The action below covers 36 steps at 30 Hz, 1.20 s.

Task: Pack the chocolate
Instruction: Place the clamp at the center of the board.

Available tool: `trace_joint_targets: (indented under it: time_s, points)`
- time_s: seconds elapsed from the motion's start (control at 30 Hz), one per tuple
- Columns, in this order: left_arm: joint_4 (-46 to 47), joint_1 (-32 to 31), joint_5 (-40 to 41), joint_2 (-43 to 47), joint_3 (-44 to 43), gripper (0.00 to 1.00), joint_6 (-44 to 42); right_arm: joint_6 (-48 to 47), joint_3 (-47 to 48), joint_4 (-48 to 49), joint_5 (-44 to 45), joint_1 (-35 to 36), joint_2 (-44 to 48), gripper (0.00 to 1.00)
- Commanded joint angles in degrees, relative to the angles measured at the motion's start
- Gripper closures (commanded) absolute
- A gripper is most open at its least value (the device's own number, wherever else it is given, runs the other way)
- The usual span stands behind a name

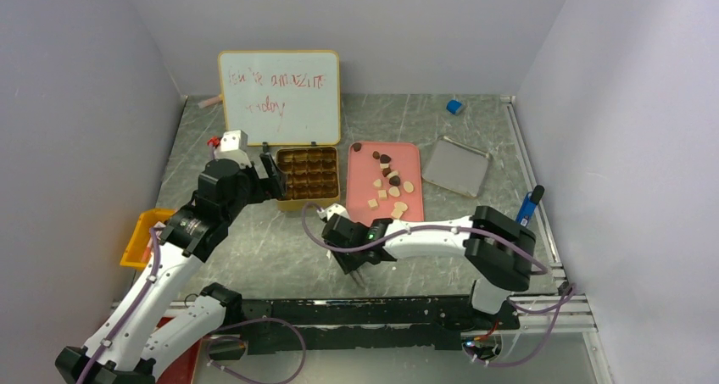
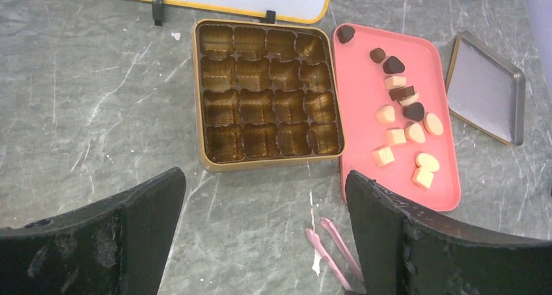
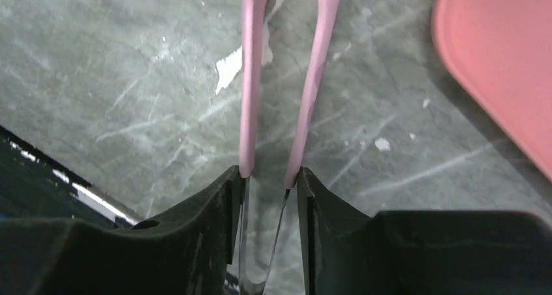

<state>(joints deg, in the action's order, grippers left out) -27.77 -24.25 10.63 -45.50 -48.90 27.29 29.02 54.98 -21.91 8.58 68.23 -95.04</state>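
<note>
The chocolate (image 1: 388,183) (image 2: 403,112), dark brown and light tan pieces, lies scattered on a pink tray (image 1: 409,157) (image 2: 363,112). Left of the tray stands a gold box (image 1: 309,174) (image 2: 268,93) whose brown cells hold nothing. My left gripper (image 1: 273,174) (image 2: 263,184) hangs open at the left side of the box, with only bare table between its fingers. My right gripper (image 1: 353,272) (image 3: 268,174) is shut on pink-tipped tweezers (image 3: 247,80) (image 2: 332,246). The tweezer tips hover over the table near the tray's front left corner, touching no chocolate.
A whiteboard (image 1: 280,96) leans behind the box. A metal lid (image 1: 456,166) (image 2: 485,86) lies right of the tray. A small blue object (image 1: 455,107) sits at the back right. An orange bin (image 1: 144,236) hangs off the table's left edge.
</note>
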Motion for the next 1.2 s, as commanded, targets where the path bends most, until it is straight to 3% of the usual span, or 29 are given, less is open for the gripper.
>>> trace_joint_targets:
  time_s: [0.0, 0.2, 0.47, 0.83, 1.17]
  points:
    - [0.2, -0.3, 1.3, 0.8, -2.2, 0.03, 0.7, -2.5, 3.9, 5.8, 1.2, 0.0, -2.9, 0.60]
    - [0.4, -0.4, 2.1, 0.8, -2.0, 0.03, 0.6, -4.8, 6.5, 8.6, 3.6, 0.2, -7.5, 0.54]
    - [0.9, -0.3, 2.0, 0.4, -1.5, 0.03, 0.2, -3.8, 1.7, 12.3, 6.8, 1.3, -4.9, 0.42]
    - [1.3, -0.4, 1.6, 0.9, -0.9, 0.03, -0.1, -2.6, -7.8, 24.6, 12.6, 4.6, -2.7, 0.40]
    - [0.9, -0.3, 1.5, 1.8, -1.0, 0.03, -0.3, -2.7, -14.4, 40.5, 18.6, 7.4, -9.0, 0.41]
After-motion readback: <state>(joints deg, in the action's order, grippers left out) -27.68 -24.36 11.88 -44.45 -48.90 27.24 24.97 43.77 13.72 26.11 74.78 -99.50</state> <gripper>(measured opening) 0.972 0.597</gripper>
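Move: The right hand, low over the counter, still has the clamp between its fingers. The bare patch it is bringing it to, marked by a white streak, lies about 4 cm ahead and 4 cm left, some 2 cm below. From this hand, the chocolate box is centred roughly 20 cm ahead and 10 cm left, the pink tray some 18 cm ahead and 9 cm right. From the left hand the streak is about 7 cm back, 7 cm right and 22 cm down. The right fingers ease off the clamp's arms, opening by about a fifth of their range until one arm stands clear of its finger and the other stays against or close to the opposite one. Meanwhile the hand slides about 5 cm left and slightly forward to the white streak, sinking 1 cm early and pausing midway, and its fingertips swing some 25 degrees forward and left. ##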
